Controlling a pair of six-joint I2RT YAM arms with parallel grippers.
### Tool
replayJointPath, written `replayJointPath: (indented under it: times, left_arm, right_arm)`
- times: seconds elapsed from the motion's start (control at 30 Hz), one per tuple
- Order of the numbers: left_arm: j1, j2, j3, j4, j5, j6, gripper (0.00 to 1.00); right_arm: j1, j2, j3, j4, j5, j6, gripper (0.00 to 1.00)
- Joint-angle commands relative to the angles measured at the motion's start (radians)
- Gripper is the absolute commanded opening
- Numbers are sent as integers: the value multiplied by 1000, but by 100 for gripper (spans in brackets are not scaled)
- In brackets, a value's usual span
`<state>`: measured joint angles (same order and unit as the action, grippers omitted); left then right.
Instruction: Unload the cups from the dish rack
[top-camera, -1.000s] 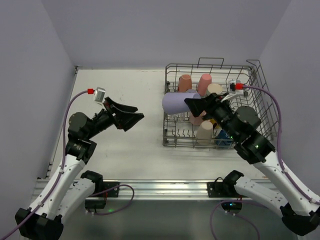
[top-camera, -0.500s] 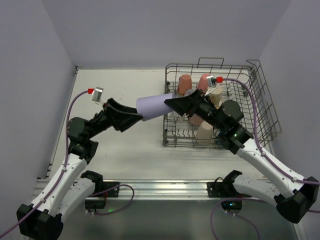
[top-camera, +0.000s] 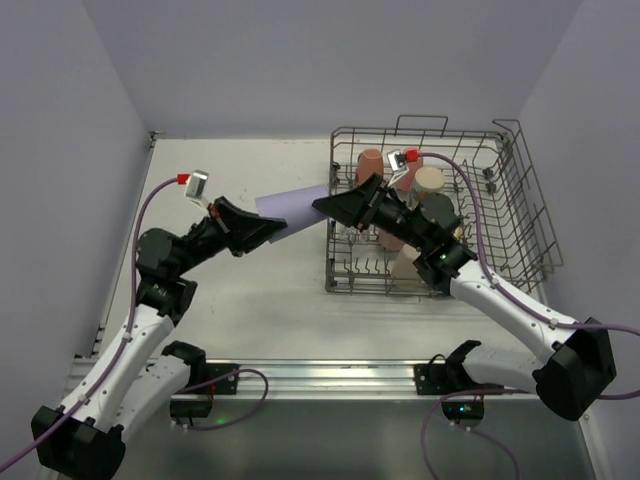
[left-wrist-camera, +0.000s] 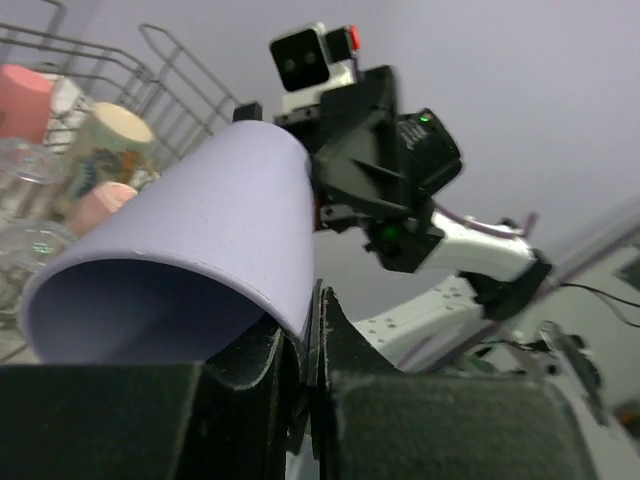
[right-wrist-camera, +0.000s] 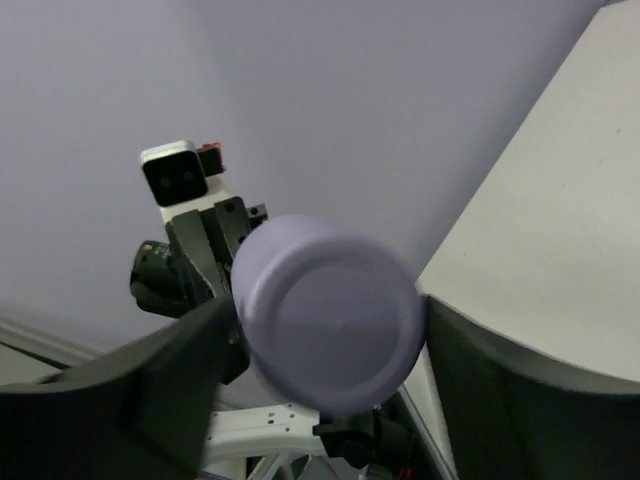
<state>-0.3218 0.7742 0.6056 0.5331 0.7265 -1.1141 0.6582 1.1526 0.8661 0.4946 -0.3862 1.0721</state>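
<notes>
A lavender cup (top-camera: 292, 208) hangs on its side in the air between my two arms, left of the dish rack (top-camera: 537, 215). My left gripper (top-camera: 262, 228) is shut on the cup's rim (left-wrist-camera: 190, 250), with one finger inside the wall and one outside (left-wrist-camera: 312, 318). My right gripper (top-camera: 325, 207) is at the cup's base (right-wrist-camera: 328, 315), with a finger close on either side. Those fingers are opening to let go of it. Salmon (top-camera: 370, 163), pink (top-camera: 410, 170) and cream (top-camera: 428, 180) cups stand upside down in the rack.
More cups and clear tumblers (left-wrist-camera: 30, 250) sit lower in the rack, partly hidden under my right arm (top-camera: 470, 275). The white table (top-camera: 250, 290) lies left of the rack. Grey walls close in the back and both sides.
My right arm swung the lavender cup left, out over the rack's edge. My left gripper, open before, reached up to meet it and closed on the rim.
</notes>
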Motion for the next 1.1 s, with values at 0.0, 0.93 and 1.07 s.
replayJointPath:
  times: [0.0, 0.93, 1.07]
  left_arm:
    - [-5, 55, 152, -321, -165, 229, 0]
    - [254, 1218, 1423, -1555, -1052, 858, 0]
    - [265, 1281, 1444, -1573, -1038, 872, 0]
  right_arm:
    - [15, 9, -6, -40, -33, -52, 98]
    - [37, -380, -154, -668, 268, -589, 99]
    - [38, -358, -157, -656, 242, -597, 99]
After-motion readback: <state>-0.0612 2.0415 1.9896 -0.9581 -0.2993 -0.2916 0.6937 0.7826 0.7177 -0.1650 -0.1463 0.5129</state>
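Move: The purple cup is held in the air between both hands, its middle about 3 cm ahead and 3 cm right of the left hand, 6 cm left and 2 cm back from the right. Its place, the open table, lies some 30 cm ahead, 24 cm left and 35 cm below the left hand. From the right hand, the nearest clear glass is roughly 18 cm ahead, 11 cm right and 29 cm down; the rack's near-left corner is 5 cm back, 3 cm right, 29 cm down. The purple cup, still pinched at its rim by the left hand, comes free of the right fingers as they open wide, and travels forward about 30 cm, at first rising slightly, then swinging left and dropping some 20 cm towards the open table while the wrist tips its fingers from level to steeply down. The emptied right hand sinks about 12 cm and drifts right towards the rack, rolling its left side down. ##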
